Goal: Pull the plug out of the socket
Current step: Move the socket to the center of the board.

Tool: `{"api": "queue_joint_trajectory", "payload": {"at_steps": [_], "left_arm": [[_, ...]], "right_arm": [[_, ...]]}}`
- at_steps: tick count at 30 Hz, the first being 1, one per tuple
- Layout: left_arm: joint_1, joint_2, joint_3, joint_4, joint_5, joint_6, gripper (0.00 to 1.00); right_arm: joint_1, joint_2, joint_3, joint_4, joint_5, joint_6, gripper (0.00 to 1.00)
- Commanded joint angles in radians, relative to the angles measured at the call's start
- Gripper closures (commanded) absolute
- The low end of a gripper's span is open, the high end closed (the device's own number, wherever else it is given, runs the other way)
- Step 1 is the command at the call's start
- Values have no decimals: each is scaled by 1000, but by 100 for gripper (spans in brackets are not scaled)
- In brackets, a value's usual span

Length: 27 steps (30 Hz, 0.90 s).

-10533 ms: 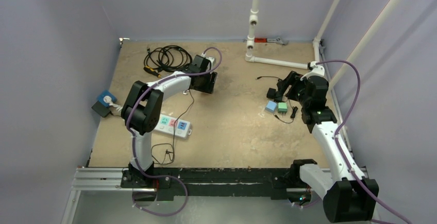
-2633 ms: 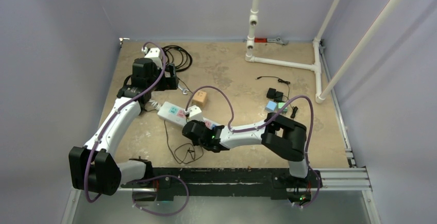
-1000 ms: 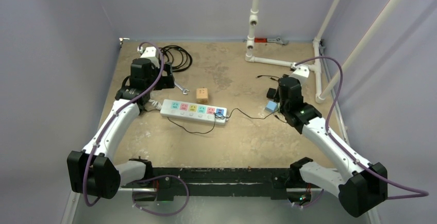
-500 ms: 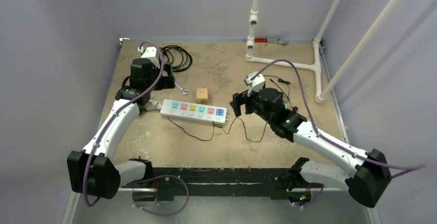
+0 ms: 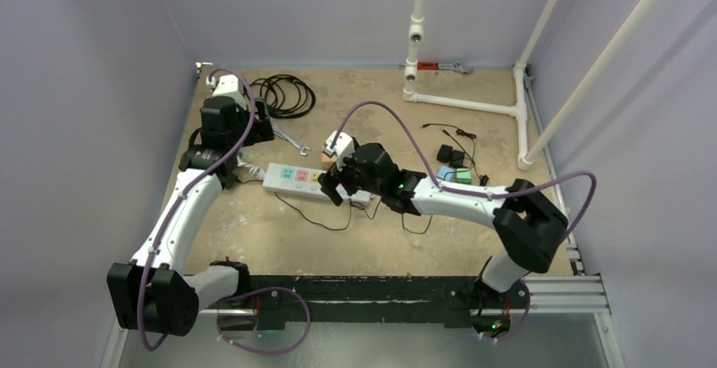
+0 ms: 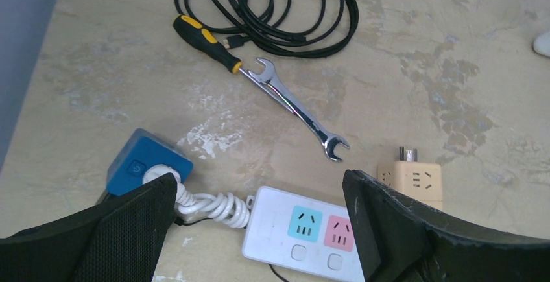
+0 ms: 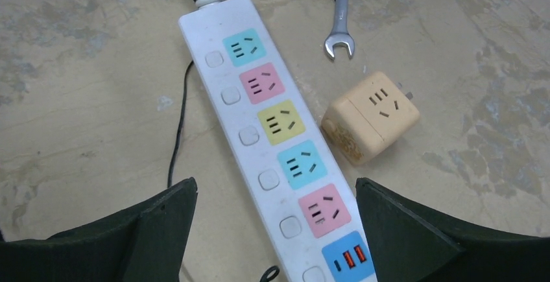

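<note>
In the left wrist view a round white plug sits in a blue socket box, partly behind my left finger. Its coiled white cord runs to a white power strip with coloured outlets. My left gripper hangs open above the cord, holding nothing. From the top, the left gripper hovers at the strip's left end and the arm hides the socket. My right gripper stands open over the strip, empty, near its right end.
An orange cube adapter lies beside the strip. A wrench, a screwdriver and a coiled black cable lie behind it. A thin black wire trails in front. White pipes and small chargers sit at the right.
The right arm has swung left across the table from the chargers to above the power strip, and its jaws now stand open. The left arm has shifted slightly back and left.
</note>
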Motion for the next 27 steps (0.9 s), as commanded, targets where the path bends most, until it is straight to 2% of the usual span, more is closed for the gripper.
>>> {"api": "queue_joint_trajectory", "payload": {"at_steps": [1, 6, 17, 27], "left_arm": [[11, -49, -6, 34, -61, -7, 1], [11, -33, 1, 31, -27, -5, 1], [11, -34, 1, 33, 5, -8, 1], [11, -33, 1, 33, 12, -9, 1]], "right_arm": [[-2, 85, 88, 54, -7, -81, 5], [-2, 166, 144, -26, 2, -110, 5], [-1, 230, 135, -39, 1, -99, 4], [-2, 296, 165, -29, 67, -118, 2]]}}
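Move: The white multi-outlet socket's middle is roughly 4 cm ahead of the right hand, 6 cm to its left and 13 cm below. The beige cube plug stands about 6 cm farther out than that middle and 3 cm to its right; the wrench lies some 17 cm ahead of the hand and 14 cm left. From the left hand, the socket's middle is around 16 cm right, 5 cm back and 19 cm below. The right hand, fingers staying wide open, sinks about 9 cm towards the socket, tipping down some 15 degrees. ##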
